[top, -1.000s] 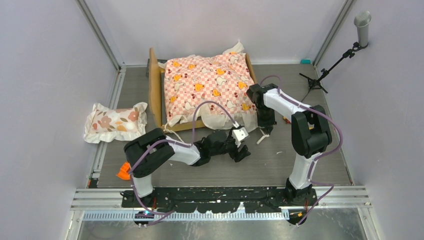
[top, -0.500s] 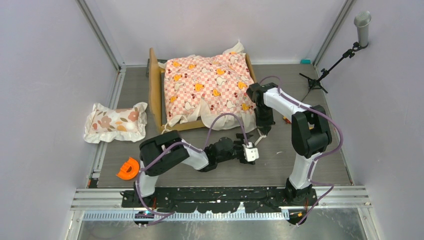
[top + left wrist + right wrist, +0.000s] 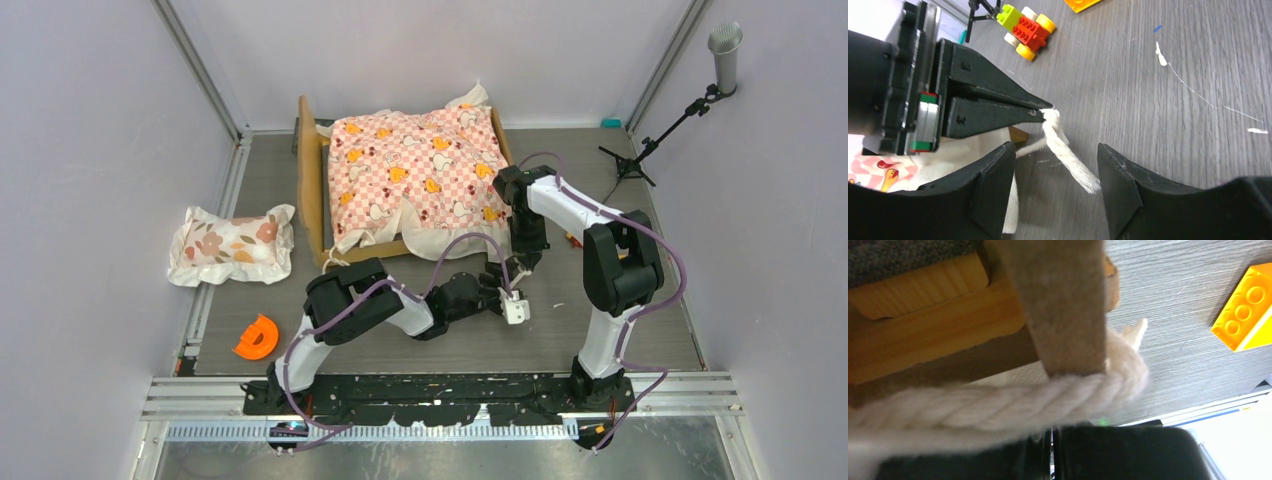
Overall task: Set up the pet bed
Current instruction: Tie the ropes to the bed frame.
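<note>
The pet bed (image 3: 309, 175) stands at the back centre, its wooden frame under a pink-checkered sheet (image 3: 415, 165). A white rope (image 3: 1068, 157) hangs from the bed's near right corner. My right gripper (image 3: 524, 266) is shut on that rope, its closed jaws meeting at the rope's end in the left wrist view. Close up, the rope (image 3: 998, 410) crosses the bed's wooden corner (image 3: 933, 335) just above my right gripper (image 3: 1053, 432). My left gripper (image 3: 1055, 150) is open, its fingers on either side of the frayed rope tip without touching it.
A floral pillow (image 3: 232, 243) lies left of the bed. An orange piece (image 3: 256, 338) sits by the left arm's base. A small brick car (image 3: 1027, 31) and a yellow brick (image 3: 1245, 315) lie on the floor right of the bed. A microphone stand (image 3: 650, 140) is at the back right.
My left arm has swung to the right and brought its gripper up to the rope end under the right gripper. The right arm and the bed have not moved.
</note>
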Robot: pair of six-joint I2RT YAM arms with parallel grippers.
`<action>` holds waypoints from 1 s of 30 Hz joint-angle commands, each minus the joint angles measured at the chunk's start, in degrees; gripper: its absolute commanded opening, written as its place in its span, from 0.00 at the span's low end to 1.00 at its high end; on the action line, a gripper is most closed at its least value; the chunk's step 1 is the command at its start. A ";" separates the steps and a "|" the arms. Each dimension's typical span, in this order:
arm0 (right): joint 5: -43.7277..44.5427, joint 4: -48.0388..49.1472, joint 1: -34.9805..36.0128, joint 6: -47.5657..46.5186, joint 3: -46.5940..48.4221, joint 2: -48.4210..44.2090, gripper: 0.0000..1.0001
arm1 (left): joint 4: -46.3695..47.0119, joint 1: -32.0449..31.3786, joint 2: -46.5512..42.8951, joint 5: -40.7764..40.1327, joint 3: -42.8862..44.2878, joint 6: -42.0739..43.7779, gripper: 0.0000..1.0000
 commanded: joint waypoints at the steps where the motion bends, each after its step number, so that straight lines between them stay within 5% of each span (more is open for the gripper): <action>1: -2.11 -0.04 0.17 -1.10 -0.07 -2.50 0.01 | 4.54 -0.13 -0.64 -0.43 2.14 -0.64 0.62; 7: -2.47 0.14 0.16 -0.92 -0.43 -3.10 0.01 | 3.32 -0.18 0.18 0.10 3.69 -3.24 0.60; 15: -2.91 0.42 0.23 -0.82 -1.01 -3.71 0.01 | 0.71 -0.16 1.40 -0.35 6.23 -4.16 0.37; 30: -3.87 0.70 0.21 -0.57 -1.37 -4.96 0.01 | 0.49 -0.05 2.83 -0.11 6.61 -6.87 0.33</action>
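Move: A rope tail hangs from the right hand's shut fingertips, its middle about 2 cm to the right of the left hand, 1 cm ahead and 1 cm lower. Those fingertips are some 4 cm to the left hand's right and 1 cm ahead; the bed frame's corner leg is about 6 cm ahead and 1 cm right. From the right hand, the tail's middle lies 2 cm left and 2 cm below. Rightward and slightly forward, about 2 cm in all, the left hand eases its spread fingers around the rope tail hanging below the right fingertips, rising about 1 cm and sinking back as the fingers narrow to roughly half their gap, not yet shut. The right hand keeps its pinch on the rope, barely shifting, with the rope still bent around the bed leg. ##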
